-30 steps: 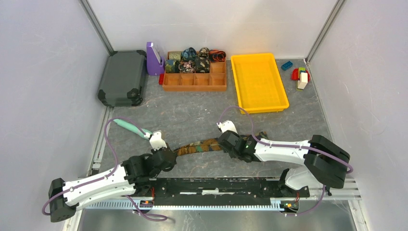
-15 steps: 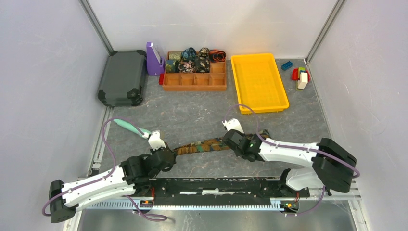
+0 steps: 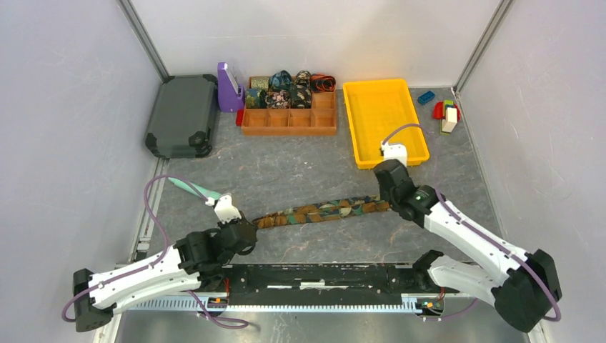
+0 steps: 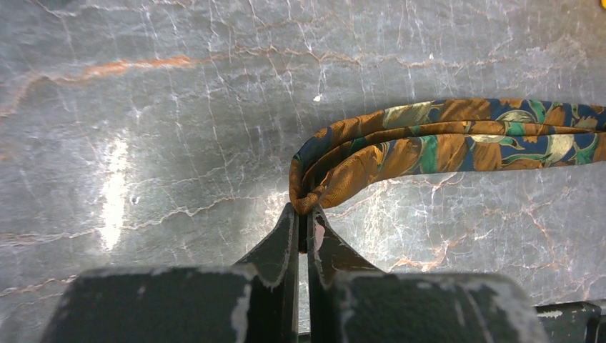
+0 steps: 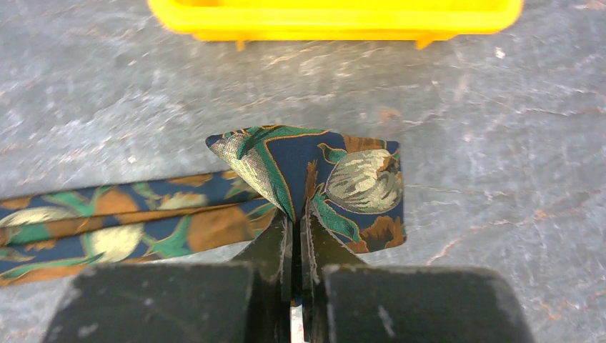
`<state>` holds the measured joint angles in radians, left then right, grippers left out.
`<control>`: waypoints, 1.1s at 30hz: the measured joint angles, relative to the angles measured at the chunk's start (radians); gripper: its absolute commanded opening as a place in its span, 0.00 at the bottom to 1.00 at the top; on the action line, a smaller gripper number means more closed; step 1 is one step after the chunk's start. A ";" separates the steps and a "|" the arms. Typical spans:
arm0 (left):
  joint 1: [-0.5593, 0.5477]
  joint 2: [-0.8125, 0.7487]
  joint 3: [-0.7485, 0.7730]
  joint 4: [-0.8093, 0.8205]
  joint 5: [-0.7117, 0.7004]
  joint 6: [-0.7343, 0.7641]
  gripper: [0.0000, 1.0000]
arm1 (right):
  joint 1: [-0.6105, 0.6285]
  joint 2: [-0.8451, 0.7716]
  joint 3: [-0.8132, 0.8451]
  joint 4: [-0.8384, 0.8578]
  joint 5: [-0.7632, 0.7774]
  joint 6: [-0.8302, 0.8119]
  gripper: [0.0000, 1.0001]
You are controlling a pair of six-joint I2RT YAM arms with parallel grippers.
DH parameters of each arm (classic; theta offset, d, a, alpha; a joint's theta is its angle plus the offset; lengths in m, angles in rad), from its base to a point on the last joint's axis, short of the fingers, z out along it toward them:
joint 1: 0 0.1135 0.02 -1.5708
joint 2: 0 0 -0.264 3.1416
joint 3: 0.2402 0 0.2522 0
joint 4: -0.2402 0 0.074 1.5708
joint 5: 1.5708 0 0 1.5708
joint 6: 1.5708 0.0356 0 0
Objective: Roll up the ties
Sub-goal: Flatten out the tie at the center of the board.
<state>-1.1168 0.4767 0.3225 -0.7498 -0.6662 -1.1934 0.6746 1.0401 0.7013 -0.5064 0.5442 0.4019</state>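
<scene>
A long tie (image 3: 321, 211) in navy, orange and green print is stretched across the table between my two arms. My left gripper (image 3: 246, 223) (image 4: 306, 211) is shut on its folded left end (image 4: 314, 187). At the other end, my right gripper (image 3: 386, 199) (image 5: 296, 214) is shut on the wide blade (image 5: 336, 179), pinching the fabric into a crease. Several rolled ties (image 3: 286, 89) sit as coils in the back row of an orange divided tray (image 3: 289, 120).
A yellow bin (image 3: 384, 121) (image 5: 336, 14) stands just beyond the right gripper. A dark grey case (image 3: 182, 114) and a purple holder (image 3: 229, 87) are at the back left, toy blocks (image 3: 443, 111) at the back right. A teal stick (image 3: 193, 189) lies by the left arm.
The right gripper shut on the tie's wide end and drew it to the right and back toward the yellow bin, lifting it off the table. The left gripper kept its hold and hardly moved.
</scene>
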 measured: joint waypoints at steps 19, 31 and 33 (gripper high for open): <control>0.027 0.075 0.104 -0.109 -0.051 -0.006 0.02 | -0.718 -0.016 -0.214 0.195 -0.230 -0.039 0.71; 0.098 0.101 0.109 -0.124 -0.058 -0.015 0.53 | -0.751 -0.088 -0.071 0.177 -0.388 -0.070 0.97; 0.173 0.128 0.113 -0.116 -0.034 0.001 0.85 | -0.721 -0.126 -0.072 0.177 -0.437 -0.071 0.94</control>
<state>-0.9440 0.6044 0.4355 -0.8658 -0.7006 -1.1927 -0.0467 0.9138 0.6292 -0.3294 0.1070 0.3309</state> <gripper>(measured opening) 0.375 0.973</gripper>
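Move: Both hands already pinch the tie, one at each end. The right hand takes its end to bare board about 16 cm to its right, level fore-and-aft and some 10 cm below; the tie's middle lies about 15 cm left, 2 cm back and 9 cm below it, the yellow bin straight ahead, 23 cm off and 8 cm lower. The left hand's own spot is 2 cm to its left, 1 cm ahead, 4 cm below; the green stick is 13 cm left, 8 cm ahead and 3 cm lower. Keep the right grip and sweep that end of the tie about 16 cm to the right, sinking as you go and turning clockwise some 30 degrees; open wide to let go, then lift away up and forward, swinging back left. Meanwhile raise the left hand slightly, ease it left, and only at the last open its fingers to free its end. ##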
